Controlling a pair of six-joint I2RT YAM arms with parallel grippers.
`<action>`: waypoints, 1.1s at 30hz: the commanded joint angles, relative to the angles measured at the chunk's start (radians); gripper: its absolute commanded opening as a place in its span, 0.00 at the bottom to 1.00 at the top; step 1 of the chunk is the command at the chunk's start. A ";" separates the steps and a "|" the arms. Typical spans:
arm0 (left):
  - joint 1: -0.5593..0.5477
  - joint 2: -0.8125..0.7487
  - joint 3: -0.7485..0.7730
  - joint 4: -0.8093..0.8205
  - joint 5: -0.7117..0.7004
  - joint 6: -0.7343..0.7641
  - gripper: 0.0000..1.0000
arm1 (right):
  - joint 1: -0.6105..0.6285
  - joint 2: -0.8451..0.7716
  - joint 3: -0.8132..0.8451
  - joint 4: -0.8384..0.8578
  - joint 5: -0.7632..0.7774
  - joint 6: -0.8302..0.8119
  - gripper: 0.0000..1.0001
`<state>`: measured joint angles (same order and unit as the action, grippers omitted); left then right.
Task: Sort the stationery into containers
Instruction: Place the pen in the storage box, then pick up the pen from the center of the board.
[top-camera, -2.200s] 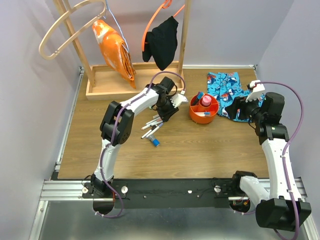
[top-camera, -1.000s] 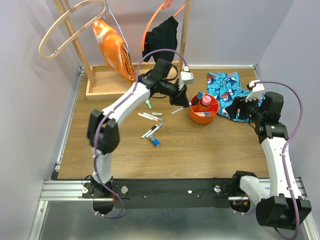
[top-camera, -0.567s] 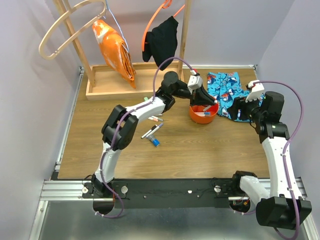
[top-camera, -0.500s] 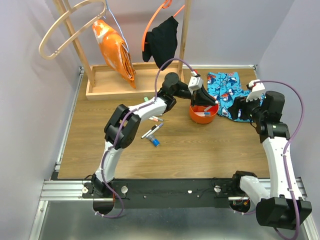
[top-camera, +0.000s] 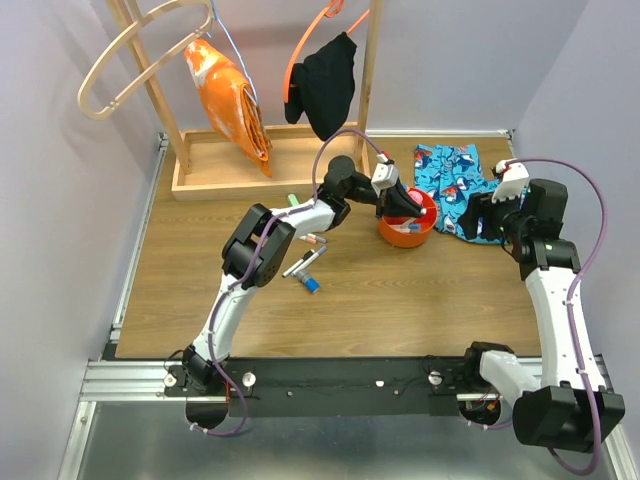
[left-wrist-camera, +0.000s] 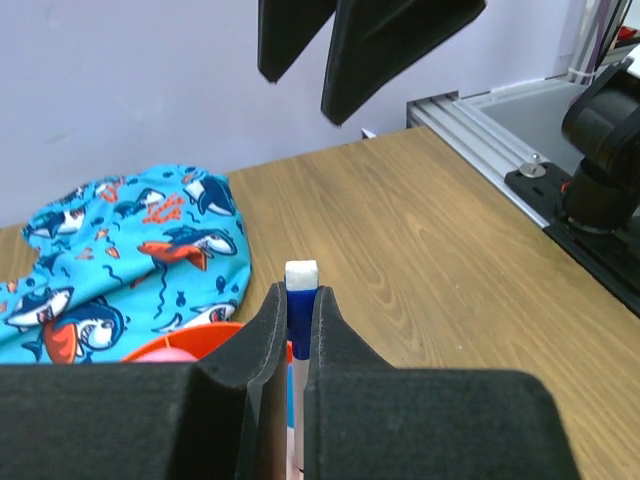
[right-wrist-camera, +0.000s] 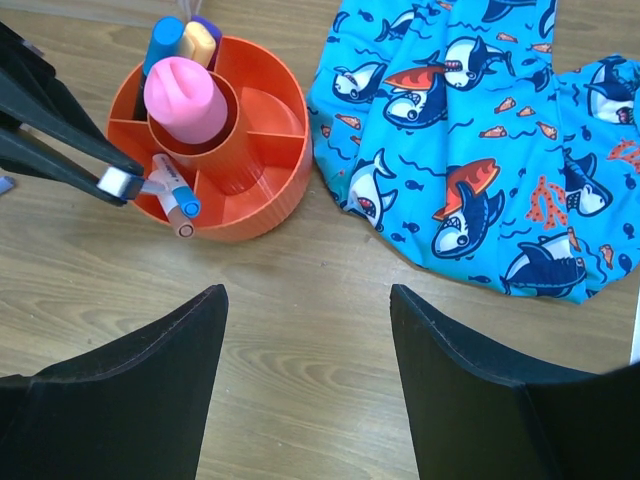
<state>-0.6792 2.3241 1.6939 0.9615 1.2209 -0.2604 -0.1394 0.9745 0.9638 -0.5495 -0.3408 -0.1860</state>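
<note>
The orange tub (top-camera: 408, 228) stands right of centre, with a pink tube (right-wrist-camera: 184, 92) upright in its middle cup and several markers in its outer sections. My left gripper (left-wrist-camera: 297, 292) is shut on a blue-capped white marker (left-wrist-camera: 301, 276) and holds it over the tub's near-left rim (right-wrist-camera: 150, 212). In the right wrist view, the left gripper's black fingers (right-wrist-camera: 50, 135) come in from the left, with the marker's end (right-wrist-camera: 120, 184) at their tips. Several loose pens (top-camera: 305, 263) lie on the table left of the tub. My right gripper (right-wrist-camera: 305, 295) hangs open above bare wood, right of the tub.
A blue shark-print cloth (top-camera: 455, 185) lies against the tub's right side. A wooden rack (top-camera: 215, 170) at the back carries an orange cloth (top-camera: 228, 95) and a black garment (top-camera: 322, 85). A small green item (top-camera: 294, 200) lies near the rack's base.
My left gripper has carried the marker from the pile of loose pens rightwards to the tub and now holds it at the rim. The right arm has not moved.
</note>
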 joint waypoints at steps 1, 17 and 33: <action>0.007 0.060 0.023 0.029 0.028 0.032 0.00 | -0.005 0.026 0.027 -0.006 0.013 -0.015 0.74; 0.044 -0.020 -0.034 -0.099 -0.015 0.128 0.57 | -0.005 0.026 0.015 0.037 -0.023 0.014 0.74; 0.056 -0.614 -0.267 -1.490 -0.592 0.826 0.59 | -0.005 -0.031 -0.059 0.131 -0.101 0.055 0.74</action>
<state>-0.6228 1.7958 1.5425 0.0383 0.9653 0.3229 -0.1394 0.9569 0.9329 -0.4839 -0.4091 -0.1616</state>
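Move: Just beyond the left hand, which still holds the pen, the storage box's middle lies about 4 cm ahead, 1 cm right and 9 cm below; pens already in its near compartment sit almost straight under the fingers. Roughly 14 cm right and 8 cm ahead lies the blue shark cloth, while the loose pens lie some 24 cm left and 5 cm back. From the idle right hand the box is about 12 cm left, 5 cm ahead and 9 cm lower. Sinking about 5 cm with a slight forward creep, the left hand lowers the pen into the near compartment of the storage box and opens its fingers wide to let go of it. It then rises quickly, some 13 cm, clearing the box and swinging left and a little back, back towards the loose pens, the wrist turning some 20 degrees counter-clockwise. ##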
